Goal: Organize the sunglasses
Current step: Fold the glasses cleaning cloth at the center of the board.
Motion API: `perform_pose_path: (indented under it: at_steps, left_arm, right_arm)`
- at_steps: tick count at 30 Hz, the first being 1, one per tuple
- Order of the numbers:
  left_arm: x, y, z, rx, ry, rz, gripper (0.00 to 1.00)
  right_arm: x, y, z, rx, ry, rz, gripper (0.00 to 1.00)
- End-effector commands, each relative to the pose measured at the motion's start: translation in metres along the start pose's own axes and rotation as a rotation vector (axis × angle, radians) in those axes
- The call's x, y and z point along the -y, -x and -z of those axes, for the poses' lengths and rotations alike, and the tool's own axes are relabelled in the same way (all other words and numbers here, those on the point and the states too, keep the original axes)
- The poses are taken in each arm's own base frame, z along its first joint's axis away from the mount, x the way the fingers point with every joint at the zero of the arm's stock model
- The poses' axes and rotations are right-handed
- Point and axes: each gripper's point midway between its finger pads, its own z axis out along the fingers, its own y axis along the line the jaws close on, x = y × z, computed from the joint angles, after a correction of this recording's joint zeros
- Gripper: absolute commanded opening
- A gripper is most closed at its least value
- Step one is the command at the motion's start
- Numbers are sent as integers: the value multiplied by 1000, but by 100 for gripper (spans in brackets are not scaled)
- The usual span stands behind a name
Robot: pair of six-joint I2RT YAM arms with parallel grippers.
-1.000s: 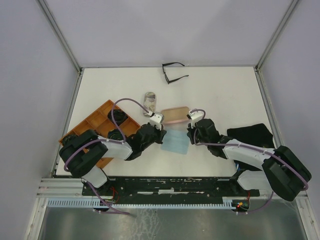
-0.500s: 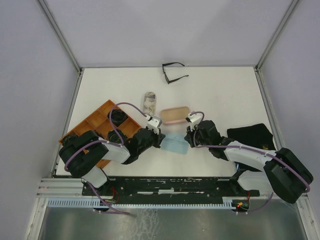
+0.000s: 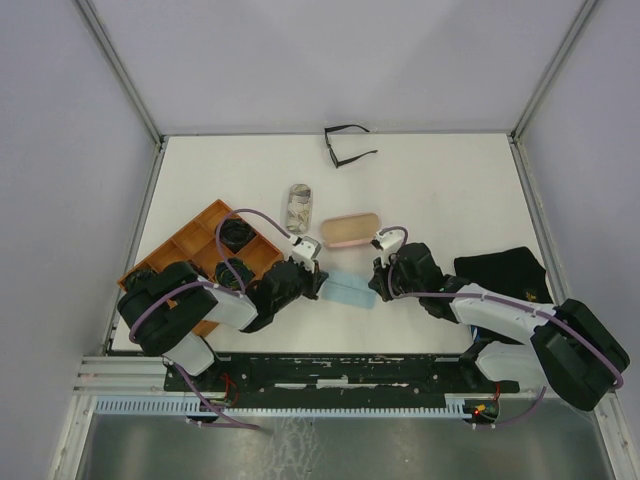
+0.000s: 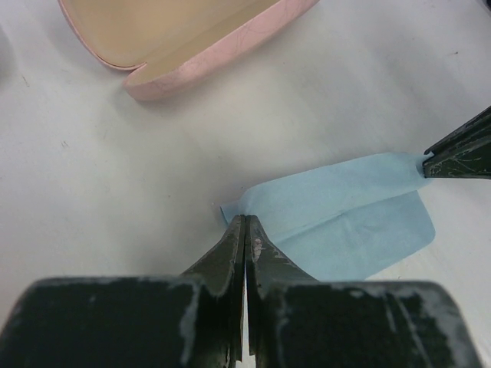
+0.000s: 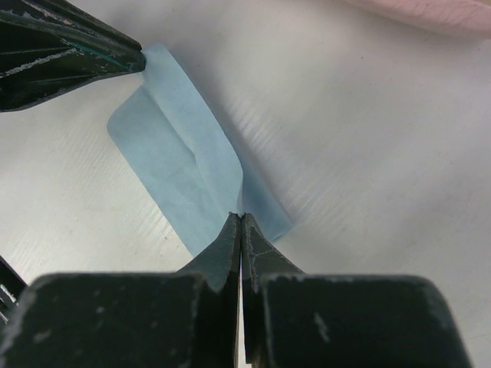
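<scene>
A thin black-framed pair of sunglasses (image 3: 345, 146) lies open at the far edge of the table. Dark sunglasses (image 3: 237, 233) sit in a compartment of the orange tray (image 3: 196, 233), with another dark pair (image 3: 231, 271) in the compartment nearer me. My left gripper (image 3: 318, 282) (image 4: 245, 219) is shut on one corner of a light-blue cloth (image 3: 349, 291) (image 4: 349, 211). On the opposite corner of the cloth (image 5: 173, 149) my right gripper (image 3: 375, 286) (image 5: 241, 216) is shut. The cloth lies folded over on itself between the two grippers.
An open pink case (image 3: 350, 228) (image 4: 184, 38) lies just beyond the cloth, and a patterned case (image 3: 299, 205) lies left of it. A black fabric piece (image 3: 505, 270) lies at the right, beside the right arm.
Both grippers have pulled back toward the near edge with the cloth pinched between them, away from the pink case. The cloth now looks narrower and folded.
</scene>
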Motion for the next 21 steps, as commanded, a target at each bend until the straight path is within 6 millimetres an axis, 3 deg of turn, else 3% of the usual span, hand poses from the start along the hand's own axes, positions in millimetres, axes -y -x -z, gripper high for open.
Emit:
perform_pose_path:
  at_steps: [1,10,21]
  left_arm:
    - [7,20,1,82,-40,-5,3]
    - [10,13,6,70,-68,10,12]
    - [8,12,21,92,-65,64,34]
  right_arm:
    - [-7,-1,-2,-11,23,-19,0]
    - [-11,-10,-5,-54,37,-16,0]
    - [-18,-16,-4,-80,50,-7,6]
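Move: Both hands hold the upper layer of the cleaning cloth by opposite corners. The cloth's middle is about 6 cm to the left hand's right, 2 cm back and 2 cm below; from the right hand it is about 7 cm to the left, level, 3 cm below. The open pink case is some 12 cm ahead of the left hand and 6 cm to its right. From the left hand, the patterned case is about 17 cm ahead and 5 cm left, the wooden tray roughly 25 cm left and 3 cm ahead. Back towards the robot and down, both hands draw the held layer over the cloth lying on the table. The right goes about 2 cm each way, its fingers tipping slightly down and still pinching its corner at the end. The left comes back about 2 cm and sinks less than 1 cm, its fingers opening about a third from mid-way to free its corner as it eases left. ##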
